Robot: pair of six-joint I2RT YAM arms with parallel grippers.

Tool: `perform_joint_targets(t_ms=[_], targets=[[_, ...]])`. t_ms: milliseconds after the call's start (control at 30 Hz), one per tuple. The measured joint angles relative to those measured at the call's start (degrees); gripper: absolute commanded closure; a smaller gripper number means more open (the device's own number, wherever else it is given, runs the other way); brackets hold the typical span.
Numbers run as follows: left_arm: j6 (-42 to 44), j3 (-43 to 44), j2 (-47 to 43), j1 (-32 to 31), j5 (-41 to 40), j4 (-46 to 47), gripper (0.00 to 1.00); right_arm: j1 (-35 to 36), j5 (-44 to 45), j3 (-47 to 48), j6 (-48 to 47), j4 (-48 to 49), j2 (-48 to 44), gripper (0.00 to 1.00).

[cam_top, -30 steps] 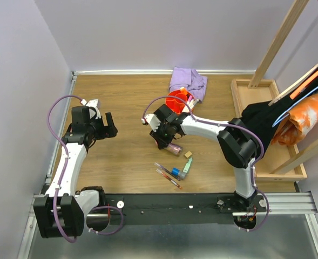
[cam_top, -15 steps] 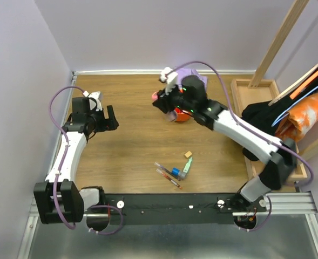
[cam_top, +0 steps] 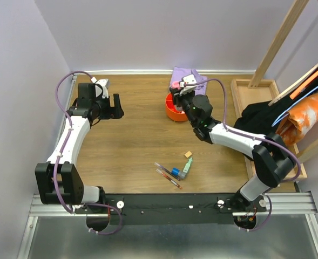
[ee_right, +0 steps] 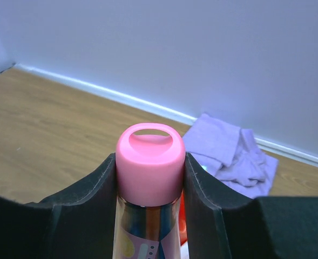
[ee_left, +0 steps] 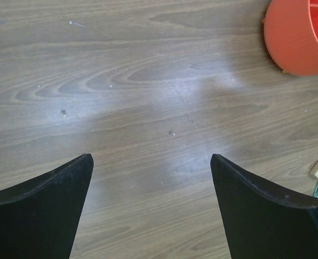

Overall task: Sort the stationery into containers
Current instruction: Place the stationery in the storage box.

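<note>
My right gripper [ee_right: 150, 161] is shut on a pink tube [ee_right: 149, 181]; both pads press the sides of its pink loop cap. From above, that gripper [cam_top: 178, 90] holds the tube upright over the far rim of the round orange cup [cam_top: 175, 111]. A sliver of the cup [ee_right: 182, 222] shows behind the tube. My left gripper [cam_top: 113, 106] hovers open over bare wood at the left [ee_left: 150, 159], apart from the cup [ee_left: 299, 38]. On the table lie a tan eraser [cam_top: 188, 154], a mint highlighter [cam_top: 187, 168] and thin pens [cam_top: 167, 175].
A lilac cloth [cam_top: 195, 79] is bunched against the back wall behind the cup. A shallow wooden tray [cam_top: 237, 108] at the right holds black fabric and an orange bundle. Slanted wooden poles rise over the tray. Walls close the left and back.
My right gripper has lifted the pink tube off the table near the pens and carried it back over the orange cup. My left arm has swung toward the back.
</note>
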Motion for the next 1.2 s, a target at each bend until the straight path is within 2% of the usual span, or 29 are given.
perform_joint_targets(t_ms=[200, 400, 600, 767, 1200], targets=[[1.1, 1.5, 1.6, -1.6, -0.1, -1.7, 0.01, -5.8, 0.9, 2.1, 0.4, 7.5, 5.7, 0.99], [1.7, 2.1, 2.2, -1.7, -0.6, -2.8, 0.01, -10.6, 0.8, 5.6, 2.3, 9.4, 12.1, 0.99], [3.2, 2.8, 3.1, -1.7, -2.1, -3.3, 0.01, -11.0, -0.4, 10.3, 5.1, 9.9, 17.3, 0.99], [3.6, 2.8, 3.2, -1.7, -2.5, -3.3, 0.01, -11.0, -1.5, 11.6, 6.0, 9.8, 17.4, 0.99], [3.3, 2.8, 3.3, -1.8, -2.6, -3.3, 0.01, -10.8, -3.9, 11.7, 6.9, 9.0, 21.0, 0.99]])
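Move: My right hand already grips the pink cap of the tube, its body hanging down and slanting back. The storage box it goes to stands about 5 cm ahead, 2 cm right and 22 cm below. The purple cloth lies some 12 cm beyond the box and 6 cm right of it; the wooden block is roughly 19 cm back from my hand and 6 cm right. From my left hand the box is about 10 cm ahead, 26 cm right and 13 cm lower. Keeping my right fingers closed on the pink cap, I carry the tube forward about 10 cm over the storage box, first veering right some 6 cm with a clockwise turn of about 10 degrees, then easing half of both back. I dip, rise slightly, and finish by lowering the tube's bottom end towards the box, ending about 5 cm lower. ##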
